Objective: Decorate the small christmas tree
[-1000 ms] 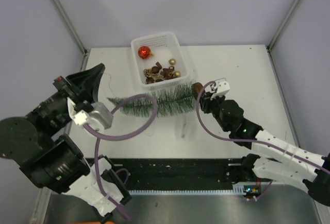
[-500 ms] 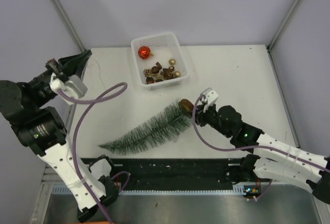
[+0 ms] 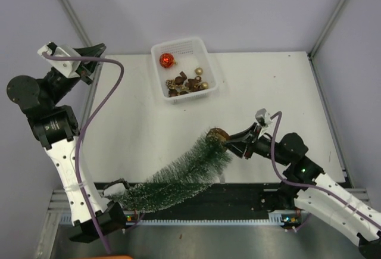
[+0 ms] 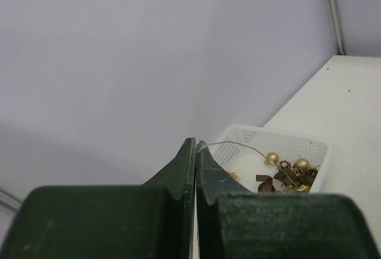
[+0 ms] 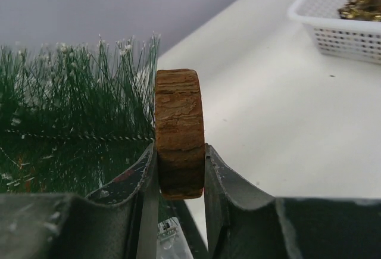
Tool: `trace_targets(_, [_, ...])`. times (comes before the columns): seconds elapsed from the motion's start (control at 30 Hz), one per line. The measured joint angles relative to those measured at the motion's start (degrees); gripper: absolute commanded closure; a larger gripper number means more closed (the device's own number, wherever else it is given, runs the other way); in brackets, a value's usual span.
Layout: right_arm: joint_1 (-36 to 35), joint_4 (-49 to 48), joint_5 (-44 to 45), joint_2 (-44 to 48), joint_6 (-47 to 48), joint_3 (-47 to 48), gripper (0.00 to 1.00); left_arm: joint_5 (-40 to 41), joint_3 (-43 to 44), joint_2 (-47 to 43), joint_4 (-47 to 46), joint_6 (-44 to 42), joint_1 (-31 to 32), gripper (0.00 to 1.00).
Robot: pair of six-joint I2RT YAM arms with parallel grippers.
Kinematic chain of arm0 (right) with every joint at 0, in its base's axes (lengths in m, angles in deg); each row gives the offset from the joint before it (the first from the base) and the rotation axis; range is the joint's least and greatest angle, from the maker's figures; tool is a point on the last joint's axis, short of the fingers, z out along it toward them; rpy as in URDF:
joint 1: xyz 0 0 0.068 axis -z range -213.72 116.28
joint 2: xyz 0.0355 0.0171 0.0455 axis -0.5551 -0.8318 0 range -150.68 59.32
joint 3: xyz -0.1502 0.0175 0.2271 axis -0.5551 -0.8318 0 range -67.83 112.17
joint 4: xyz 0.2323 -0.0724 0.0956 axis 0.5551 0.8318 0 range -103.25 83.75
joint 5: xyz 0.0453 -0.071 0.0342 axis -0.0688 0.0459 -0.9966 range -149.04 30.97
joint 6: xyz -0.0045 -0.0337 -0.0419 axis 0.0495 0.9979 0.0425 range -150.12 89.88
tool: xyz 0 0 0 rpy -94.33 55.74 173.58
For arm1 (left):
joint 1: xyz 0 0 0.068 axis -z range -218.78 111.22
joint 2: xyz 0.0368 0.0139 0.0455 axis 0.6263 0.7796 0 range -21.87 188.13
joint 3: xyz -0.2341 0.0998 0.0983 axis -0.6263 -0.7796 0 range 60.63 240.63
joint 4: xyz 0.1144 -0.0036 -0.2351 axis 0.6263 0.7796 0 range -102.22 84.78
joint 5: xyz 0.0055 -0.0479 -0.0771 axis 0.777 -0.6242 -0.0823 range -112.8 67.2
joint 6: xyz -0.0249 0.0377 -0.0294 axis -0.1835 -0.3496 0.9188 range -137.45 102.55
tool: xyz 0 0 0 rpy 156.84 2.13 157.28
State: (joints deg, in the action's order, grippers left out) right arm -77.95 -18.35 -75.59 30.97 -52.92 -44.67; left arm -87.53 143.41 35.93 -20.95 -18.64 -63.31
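Note:
The small christmas tree (image 3: 178, 175) is slanted, its tip over the dark strip at the near edge and its round wooden base (image 3: 216, 135) up to the right. My right gripper (image 3: 229, 142) is shut on that base. The right wrist view shows the disc (image 5: 178, 116) clamped edge-on in the right gripper (image 5: 178, 152), with green bristles (image 5: 71, 122) to its left. My left gripper (image 3: 98, 50) is raised at the far left, jaws shut. In the left wrist view a thin wire (image 4: 238, 146) runs from the left gripper (image 4: 196, 143) towards a gold bauble (image 4: 272, 158).
A white basket (image 3: 184, 46) at the back middle holds a red bauble (image 3: 166, 61), gold baubles and brown ornaments; the same basket (image 4: 280, 134) shows in the left wrist view. A black strip (image 3: 250, 196) runs along the near edge. Metal frame posts stand at both back corners.
The right gripper has pulled the tree's base from beside the basket towards the near side, and the tip has swung to the near edge. The left arm has lowered and drawn back to the far left.

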Motion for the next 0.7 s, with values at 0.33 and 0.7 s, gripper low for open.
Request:
trace_targets(0.33, [15.3,-40.5,-21.3,-8.3,-34.7,-2.8,1.00,4.4,-11.1,-4.2,5.8,-1.3,1.7,1.00])
trace_targets(0.7, [16.3,-33.8,-9.0,-17.1,-41.0,14.3,1.00,2.1,-22.8,-17.0,9.9,-1.8,6.4,1.00])
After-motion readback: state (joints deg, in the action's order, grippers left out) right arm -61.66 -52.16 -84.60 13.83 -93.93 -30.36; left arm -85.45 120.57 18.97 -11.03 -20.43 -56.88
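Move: The left hand, pinching the wire, has the christmas tree's middle about 20 cm back, 14 to the right and 27 below. From that hand the white box is some 27 cm ahead, 16 right and 51 below, its red ball 30 ahead, 8 right and 50 below. The right hand holds the trunk base, the tree's middle roughly 8 cm back, 15 left and 3 above; the box lies 39 ahead, 13 left and 21 below. The right fingers keep their pinch on the wooden trunk base and lift the tree about 18 cm, easing forward near the end, while the wrist rolls its left side up nearly 40 degrees so the point swings upward. The left hand, still shut on the wire, sinks about 11 cm towards the rising tree, at last also drawing back and right, fingers tipping down a little. ##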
